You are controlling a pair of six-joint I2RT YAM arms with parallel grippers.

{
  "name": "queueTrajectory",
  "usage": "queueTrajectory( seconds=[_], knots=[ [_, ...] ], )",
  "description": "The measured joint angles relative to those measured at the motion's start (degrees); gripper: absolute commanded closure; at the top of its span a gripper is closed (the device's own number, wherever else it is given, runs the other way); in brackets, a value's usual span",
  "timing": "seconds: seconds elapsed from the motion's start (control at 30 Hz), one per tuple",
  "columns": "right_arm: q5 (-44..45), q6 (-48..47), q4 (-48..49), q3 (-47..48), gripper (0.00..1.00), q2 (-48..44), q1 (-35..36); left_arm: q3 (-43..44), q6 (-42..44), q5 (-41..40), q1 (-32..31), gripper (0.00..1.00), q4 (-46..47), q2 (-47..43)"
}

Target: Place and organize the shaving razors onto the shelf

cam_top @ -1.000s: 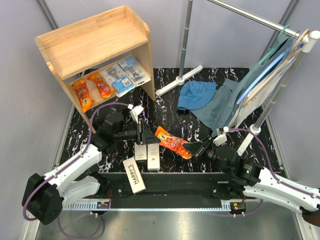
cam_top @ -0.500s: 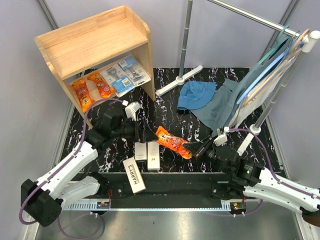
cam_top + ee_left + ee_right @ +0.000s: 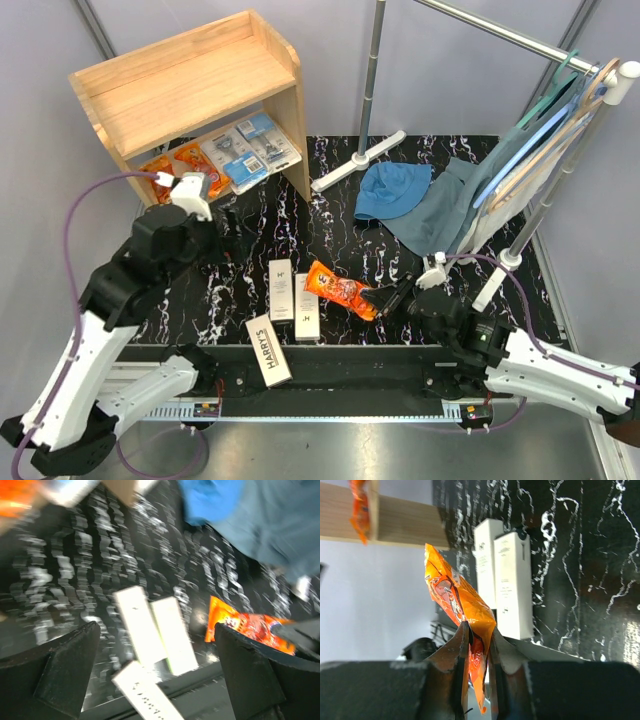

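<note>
My right gripper is shut on one end of a shiny orange razor pack, which it holds just over the table; in the right wrist view the fingers pinch the pack. Two white Harry's boxes lie side by side left of it. A third box lies at the front edge. My left gripper is open and empty, raised behind and to the left of these boxes. The light-wood shelf holds orange packs and blue blister packs on its lower level.
A metal clothes rack stands behind, with its white foot on the table. Garments hang on hangers at the right. A blue hat and a blue cloth lie at back right.
My left gripper opened, let go of the orange pack's other end, and rose back toward the shelf. The right gripper shifted slightly left with the orange pack.
</note>
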Motion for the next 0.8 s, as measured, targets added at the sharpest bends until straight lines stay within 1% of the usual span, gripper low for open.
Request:
queueTrajectory(
  seconds=[0.17, 0.3, 0.5, 0.63, 0.8],
  knots=[
    [-1.3, -1.8, 0.2, 2.3, 0.9, 4.9, 0.0, 5.0, 1.1, -10.6, 0.0, 0.01, -5.7, -3.3],
    [-2.1, -3.3, 2.0, 4.9, 0.9, 9.4, 0.0, 7.0, 1.3, -16.4, 0.1, 0.01, -8.8, -5.8],
    [-4.9, -5.9, 6.7, 10.7, 0.9, 19.3, 0.0, 9.6, 1.2, -21.7, 0.0, 0.01, -11.9, -7.0],
    [-7.4, -7.2, 11.4, 16.1, 0.9, 27.6, 0.0, 13.6, 1.1, -25.1, 0.0, 0.01, -13.4, -7.3],
    [-10.7, -8.2, 17.6, 24.3, 0.9, 38.6, -0.1, 16.1, 1.2, -27.7, 0.0, 0.01, -14.2, -8.5]
  ],
)
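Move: The right hand already holds an orange razor packet by one end; the two packets on the lower shelf lie about 25 cm ahead and 34 cm to its left, roughly level with it. Of the two white boxes, 11 cm below, the nearer is some 13 cm left and 3 ahead, the other 18 left and 6 ahead. From the empty left hand those shelf packets are about 17 cm ahead, 10 left and 12 below. Slowly at first, then gathering speed, the right hand keeps its pinch on the orange packet's end and carries it about 14 cm left, with a rise of some 5 cm, over the white boxes towards the lower shelf, the wrist swinging a little counter-clockwise. The left hand, empty and still wide open, clears the way by drawing off about 12 cm left and well upward, edging back from the shelf as it turns some 25 degrees counter-clockwise and its fingers tip up. ##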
